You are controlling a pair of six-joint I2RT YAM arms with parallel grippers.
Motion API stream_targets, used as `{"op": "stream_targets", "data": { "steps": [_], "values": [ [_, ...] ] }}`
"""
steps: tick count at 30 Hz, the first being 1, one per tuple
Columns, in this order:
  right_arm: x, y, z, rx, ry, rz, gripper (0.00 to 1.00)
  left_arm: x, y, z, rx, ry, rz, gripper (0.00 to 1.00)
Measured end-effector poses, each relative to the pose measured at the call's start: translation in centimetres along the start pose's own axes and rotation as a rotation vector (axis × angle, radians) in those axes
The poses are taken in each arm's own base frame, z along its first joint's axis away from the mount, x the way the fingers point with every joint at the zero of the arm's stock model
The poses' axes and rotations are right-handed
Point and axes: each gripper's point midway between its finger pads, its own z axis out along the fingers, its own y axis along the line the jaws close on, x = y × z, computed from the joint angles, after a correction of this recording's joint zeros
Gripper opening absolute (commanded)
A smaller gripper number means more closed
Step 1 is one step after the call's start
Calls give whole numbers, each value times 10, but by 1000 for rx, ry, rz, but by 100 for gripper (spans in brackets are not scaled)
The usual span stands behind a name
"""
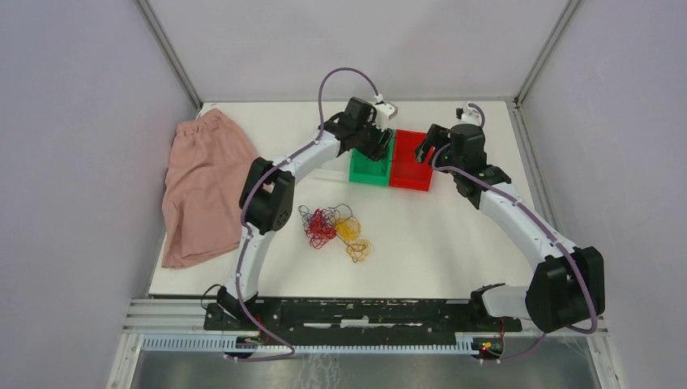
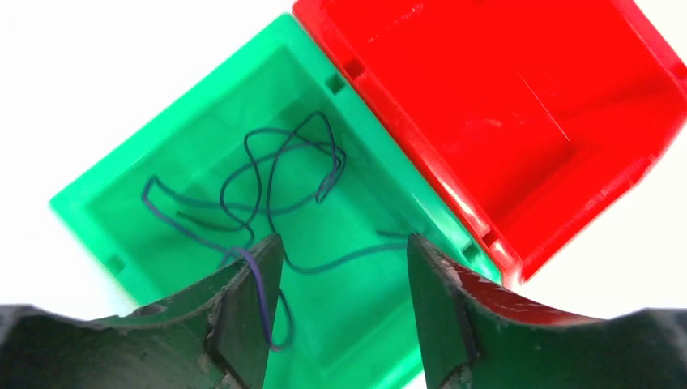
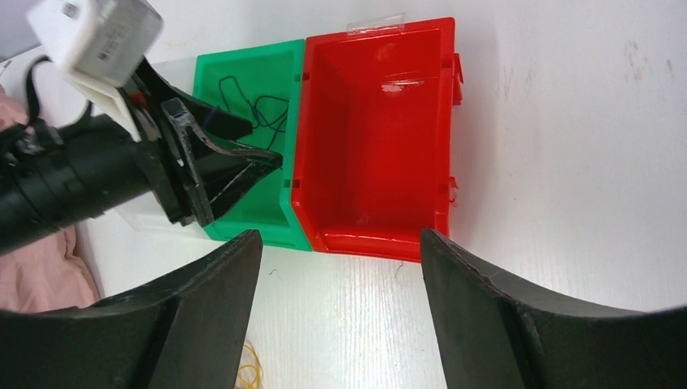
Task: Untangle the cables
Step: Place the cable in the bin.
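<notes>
The cables (image 1: 334, 227) lie as a tangle of red, yellow-orange and dark wires on the white table between the arms. One dark blue wire (image 2: 258, 182) lies loose in the green bin (image 2: 356, 324), also seen in the right wrist view (image 3: 267, 109). My left gripper (image 2: 342, 243) is open just above the green bin (image 1: 369, 166). A strand of the blue wire drapes over its left finger pad (image 2: 247, 308). My right gripper (image 3: 339, 243) is open and empty, above the empty red bin (image 3: 373, 146). A bit of yellow wire (image 3: 249, 374) shows in its wrist view.
The green and red (image 1: 409, 170) bins stand side by side at the table's back middle. A pink cloth (image 1: 202, 186) lies at the left edge. Grey enclosure walls surround the table. The left gripper's fingers (image 3: 235, 166) show in the right wrist view.
</notes>
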Motion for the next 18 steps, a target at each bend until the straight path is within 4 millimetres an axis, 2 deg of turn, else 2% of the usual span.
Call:
{"op": "stream_targets", "data": {
  "steps": [3, 7, 13, 16, 18],
  "values": [
    [2, 2, -1, -10, 9, 0, 79, -7, 1, -23, 14, 12, -15, 80],
    [4, 2, -3, -13, 21, -2, 79, -26, -2, -67, 56, 5, -33, 87],
    [4, 6, -11, -31, 29, -8, 81, -67, -18, -143, 115, -71, -17, 88],
    [6, 15, -17, -51, 31, -22, 81, -74, -27, -179, 135, -92, 9, 85],
    [12, 25, -20, -74, 40, -42, 81, -65, -32, -197, 154, -80, 17, 79]
  ]
}}
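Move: The green bin with the cable's loops inside is right under my left hand, its middle about 1 cm to the left and some 5 cm below. Level with it, the red bin lies about 10 cm to my left hand's right and the white bin about 12 cm to its left; the table cables sit some 20 cm back and 12 cm left. From my right hand the green bin is about 8 cm ahead, 10 cm left and 16 cm below. With the cable already down in the green bin and my left fingers part-open, I spread them wider to free its last purple strand and lift away from the bin, about 18 cm up, drawing back some 9 cm and left some 7 cm as I go. My right hand stays open and eases about 3 cm left and back over the bins. ##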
